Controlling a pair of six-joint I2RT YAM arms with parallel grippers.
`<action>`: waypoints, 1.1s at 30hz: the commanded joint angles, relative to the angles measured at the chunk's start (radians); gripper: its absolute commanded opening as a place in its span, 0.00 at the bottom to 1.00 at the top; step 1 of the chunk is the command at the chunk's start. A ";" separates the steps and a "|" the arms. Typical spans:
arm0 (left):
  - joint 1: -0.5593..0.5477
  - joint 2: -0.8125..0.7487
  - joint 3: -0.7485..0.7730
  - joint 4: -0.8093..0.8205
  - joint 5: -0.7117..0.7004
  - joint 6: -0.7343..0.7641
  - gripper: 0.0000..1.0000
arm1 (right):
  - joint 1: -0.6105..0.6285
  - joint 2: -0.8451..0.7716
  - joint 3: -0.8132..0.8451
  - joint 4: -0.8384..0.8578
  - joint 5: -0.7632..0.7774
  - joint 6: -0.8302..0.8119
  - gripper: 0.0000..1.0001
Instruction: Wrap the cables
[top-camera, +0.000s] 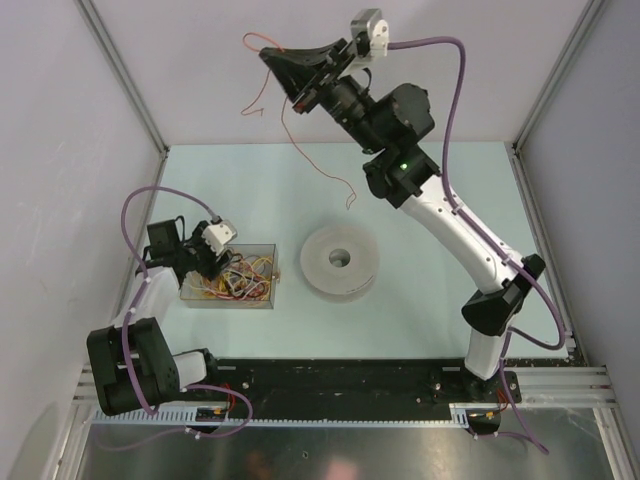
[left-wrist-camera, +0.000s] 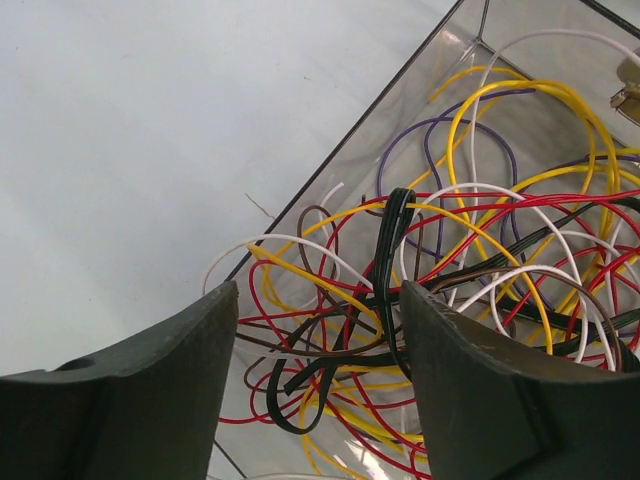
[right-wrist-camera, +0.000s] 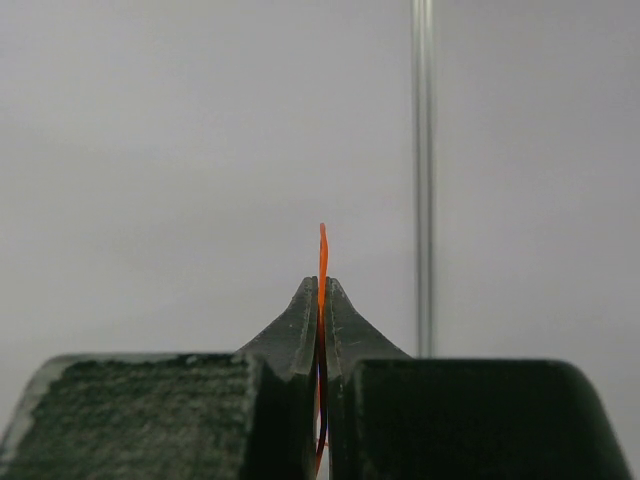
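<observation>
My right gripper (top-camera: 272, 55) is raised high at the back and is shut on a thin orange cable (top-camera: 300, 150). The cable hangs down in a loose curve with its end free in the air. In the right wrist view the orange cable (right-wrist-camera: 322, 250) sticks up between the closed fingertips (right-wrist-camera: 300, 325). My left gripper (top-camera: 218, 262) is open over a clear box (top-camera: 272, 250) of tangled cables (top-camera: 240, 278). In the left wrist view the yellow, red, white, brown and black cables (left-wrist-camera: 450, 270) lie between and beyond the fingers (left-wrist-camera: 150, 385), which touch none that I can see.
The clear box stands at the left of the pale table, its edge (left-wrist-camera: 340, 150) showing in the left wrist view. The round white spool lies flat in the middle. Grey enclosure walls and frame posts (top-camera: 125, 75) surround the table.
</observation>
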 joint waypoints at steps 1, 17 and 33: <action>-0.004 -0.017 0.030 -0.004 -0.022 -0.010 0.74 | -0.048 -0.078 0.028 0.038 0.028 -0.034 0.00; -0.006 -0.309 0.236 -0.103 0.128 -0.264 0.99 | -0.194 -0.364 -0.444 0.037 -0.094 0.052 0.00; -0.402 -0.271 0.444 0.008 0.309 -0.494 0.97 | -0.205 -0.491 -0.589 0.030 -0.183 0.295 0.00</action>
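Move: My right hand still pinches the thin red cable high up. The grey spool it is carried towards is about 9 cm to that hand's right, neither ahead nor back, and some 58 cm below; the cable box is about 17 cm to its left, 4 cm nearer me and equally far below. From my empty left hand, low in that box, the cable's held part is some 18 cm to the right and 55 cm up, level ahead. The box's middle is 3 cm back, 2 cm right and 3 cm down from it; the spool is 28 cm to the right, 1 cm ahead and 3 cm lower. I spread my left fingers wide and lift them about 25 cm out of the tangle in the box, then swing that hand some 14 cm right towards the held red cable, easing back a little as the fingers tip up and turn clockwise. Meanwhile my shut right hand carries the cable about 10 cm right, then sinks 6 cm, to over the spool. ##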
